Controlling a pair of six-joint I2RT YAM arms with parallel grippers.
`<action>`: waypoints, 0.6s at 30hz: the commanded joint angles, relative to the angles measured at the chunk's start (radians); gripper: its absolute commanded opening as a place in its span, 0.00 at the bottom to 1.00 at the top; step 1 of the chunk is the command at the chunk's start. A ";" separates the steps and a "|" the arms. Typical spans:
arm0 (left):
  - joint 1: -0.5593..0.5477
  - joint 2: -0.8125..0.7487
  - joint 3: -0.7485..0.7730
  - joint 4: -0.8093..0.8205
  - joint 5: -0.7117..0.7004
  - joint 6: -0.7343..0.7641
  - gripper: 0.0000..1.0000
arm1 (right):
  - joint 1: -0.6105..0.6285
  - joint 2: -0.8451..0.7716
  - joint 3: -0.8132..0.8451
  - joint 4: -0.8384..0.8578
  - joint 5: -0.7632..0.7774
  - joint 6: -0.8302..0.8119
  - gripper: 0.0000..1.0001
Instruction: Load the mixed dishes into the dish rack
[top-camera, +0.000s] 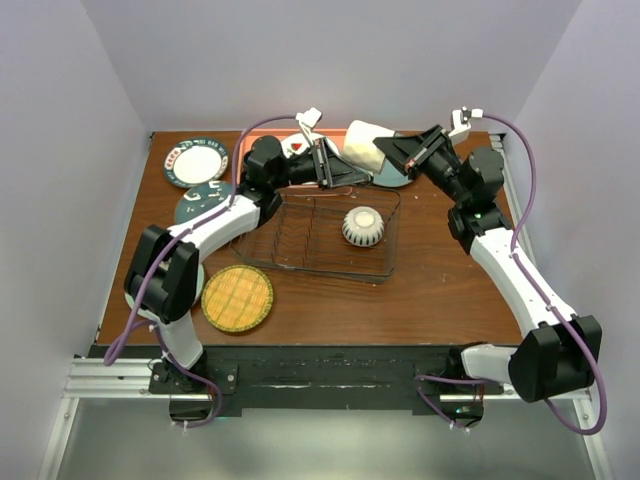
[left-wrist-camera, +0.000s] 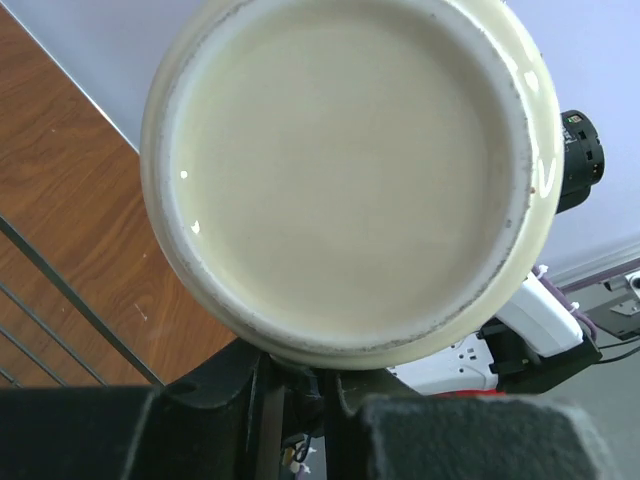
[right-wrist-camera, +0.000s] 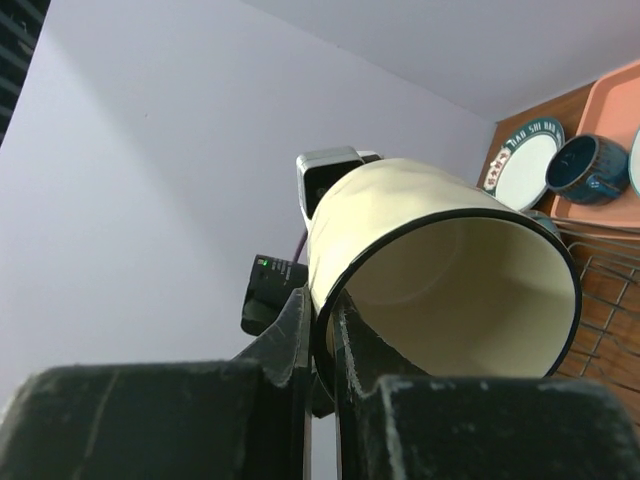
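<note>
A small cream bowl (top-camera: 365, 145) with a dark rim hangs in the air behind the dish rack (top-camera: 300, 255), lying on its side between both grippers. My right gripper (top-camera: 395, 150) is shut on its rim (right-wrist-camera: 450, 270), one finger inside and one outside. My left gripper (top-camera: 335, 165) comes from the other side, its jaws nearly together on the edge of the bowl's base (left-wrist-camera: 350, 170). In the rack a ribbed white bowl (top-camera: 363, 227) stands upside down. A yellow woven-pattern plate (top-camera: 237, 298) lies at the front left. The white dark-green-rimmed plate (top-camera: 196, 161) lies at the back left.
A teal-green plate with pale marks (top-camera: 200, 205) lies left of the rack, partly under my left arm. A salmon-pink tray (right-wrist-camera: 600, 110) at the back holds a dark blue mug (right-wrist-camera: 588, 168) and a white plate with red marks (top-camera: 297, 146). Walls close in on three sides.
</note>
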 joint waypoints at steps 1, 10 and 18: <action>-0.026 -0.037 0.026 0.063 0.013 0.124 0.00 | 0.024 -0.021 -0.023 -0.099 -0.002 0.006 0.00; -0.016 -0.095 0.079 -0.264 -0.072 0.420 0.00 | 0.024 -0.055 -0.043 -0.251 0.065 -0.072 0.49; -0.018 -0.158 0.164 -0.672 -0.230 0.840 0.00 | 0.019 -0.087 0.069 -0.666 0.295 -0.264 0.75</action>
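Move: Both hands hold the cream bowl between them; its middle is about 3 cm ahead of the right hand, 4 cm left and 2 cm below. The rack's middle lies about 1 cm ahead of the left hand, 5 cm left and 26 cm below; from the right hand it is level fore and aft, 12 cm left, 34 cm down. The striped white bowl stands some 4 cm ahead of the left hand, 5 cm right, 26 cm below. Right fingers open, letting go of the cream bowl; left keeps its pinch while both sink 6–10 cm rackwards. ##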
